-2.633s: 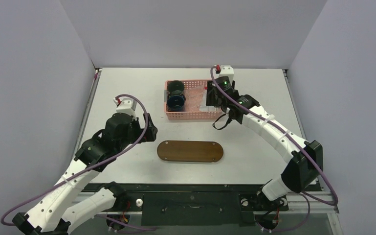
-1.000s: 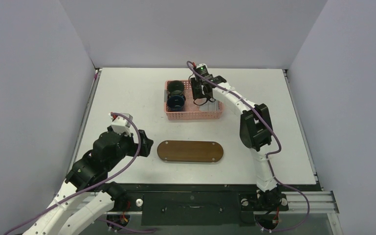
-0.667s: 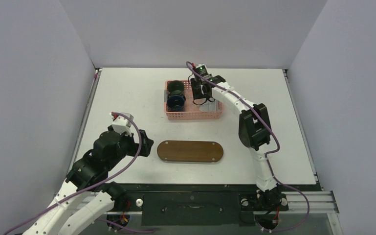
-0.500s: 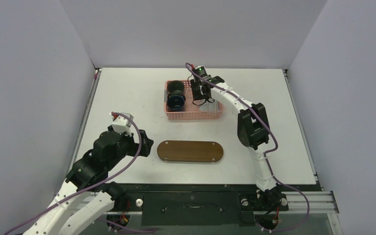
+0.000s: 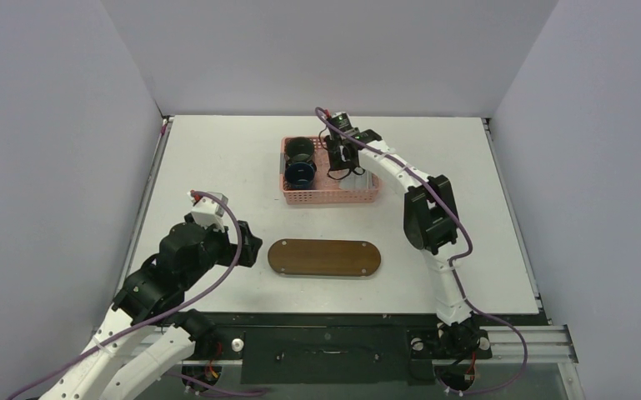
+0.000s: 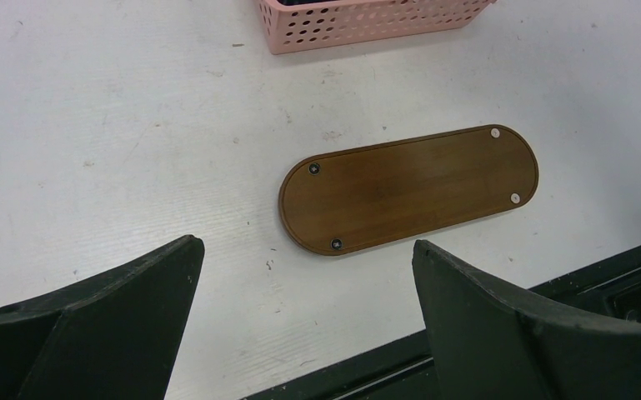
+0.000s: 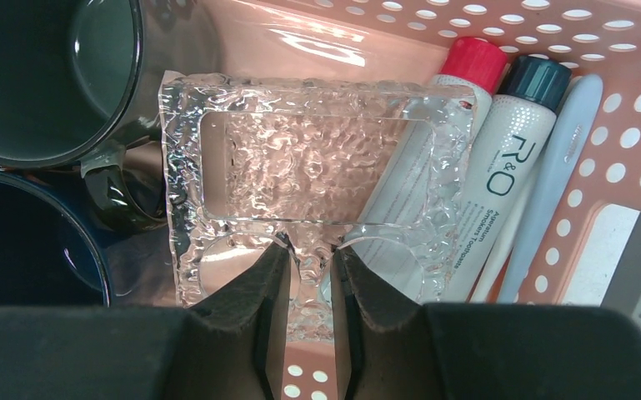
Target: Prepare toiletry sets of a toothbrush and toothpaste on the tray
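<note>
The tray [image 5: 325,257], a flat dark brown oval board, lies bare on the white table; the left wrist view shows it ahead [image 6: 408,188]. My left gripper [image 5: 254,243] hovers left of it, open [image 6: 304,246] and holding nothing. My right gripper [image 5: 339,158] reaches down into the pink basket [image 5: 331,197]. Its jaws [image 7: 310,250] are shut on the middle strip of a clear textured holder [image 7: 300,158]. Beside the holder lie a red-capped toothpaste tube [image 7: 433,167], a dark-capped toothpaste tube [image 7: 508,167] and a pale blue toothbrush [image 7: 550,192].
Two dark mugs [image 5: 300,148] [image 5: 299,172] fill the basket's left end, close to the holder's left edge [image 7: 42,75]. The basket's perforated wall [image 7: 633,100] hems in the tubes on the right. A black rail runs along the table's near edge [image 6: 467,367].
The right jaws have narrowed onto the clear holder's strip. Earlier, the right arm swung left over the basket and the left arm drew back toward the near edge.
</note>
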Controlling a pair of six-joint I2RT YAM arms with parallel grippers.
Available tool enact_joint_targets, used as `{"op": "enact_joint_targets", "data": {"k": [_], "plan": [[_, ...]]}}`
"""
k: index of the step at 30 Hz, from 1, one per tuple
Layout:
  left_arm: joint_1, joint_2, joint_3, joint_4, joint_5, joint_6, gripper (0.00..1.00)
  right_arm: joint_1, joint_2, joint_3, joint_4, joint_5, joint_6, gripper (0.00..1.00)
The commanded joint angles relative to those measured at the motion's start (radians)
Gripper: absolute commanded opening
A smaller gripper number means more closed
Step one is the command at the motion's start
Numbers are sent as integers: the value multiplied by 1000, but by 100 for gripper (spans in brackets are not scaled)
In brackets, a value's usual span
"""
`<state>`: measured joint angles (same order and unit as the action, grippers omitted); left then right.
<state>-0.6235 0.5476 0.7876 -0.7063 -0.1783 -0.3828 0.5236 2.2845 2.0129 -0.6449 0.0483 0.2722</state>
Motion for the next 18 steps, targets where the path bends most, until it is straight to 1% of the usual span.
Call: {"op": "enact_joint_targets", "data": {"k": [1, 13, 18], "plan": [[8, 4, 2, 45, 12, 13, 96, -1, -71, 43, -12, 84, 0, 0], [12, 8, 2, 48, 17, 12, 96, 8, -214, 33, -11, 153, 23, 0], [13, 9, 2, 47, 19, 12, 96, 10, -273, -11, 12, 156, 42, 0]]}}
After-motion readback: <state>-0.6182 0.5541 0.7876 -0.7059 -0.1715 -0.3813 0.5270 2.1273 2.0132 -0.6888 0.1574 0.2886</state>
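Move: Your right fingers already pinch the clear holder in the pink basket; the brown tray's middle lies about 24 cm back, 3 cm left and 4 cm lower. The blue mug stands roughly level with that hand and 11 cm left, the green mug 11 cm left and 7 cm farther out; the toothpaste tubes lie 5 cm right and 2 cm ahead. From the left hand the tray is about 6 cm ahead, 19 cm right, 18 cm below. Keep the right gripper's pinch on the clear holder's middle bar and lift it straight up out of the basket, about 8 cm, starting gently and gathering speed. Let it drift some 2 cm right, away from the mugs, while the wrist tips the fingers up and forward by 5 to 10 degrees and turns slightly clockwise. ##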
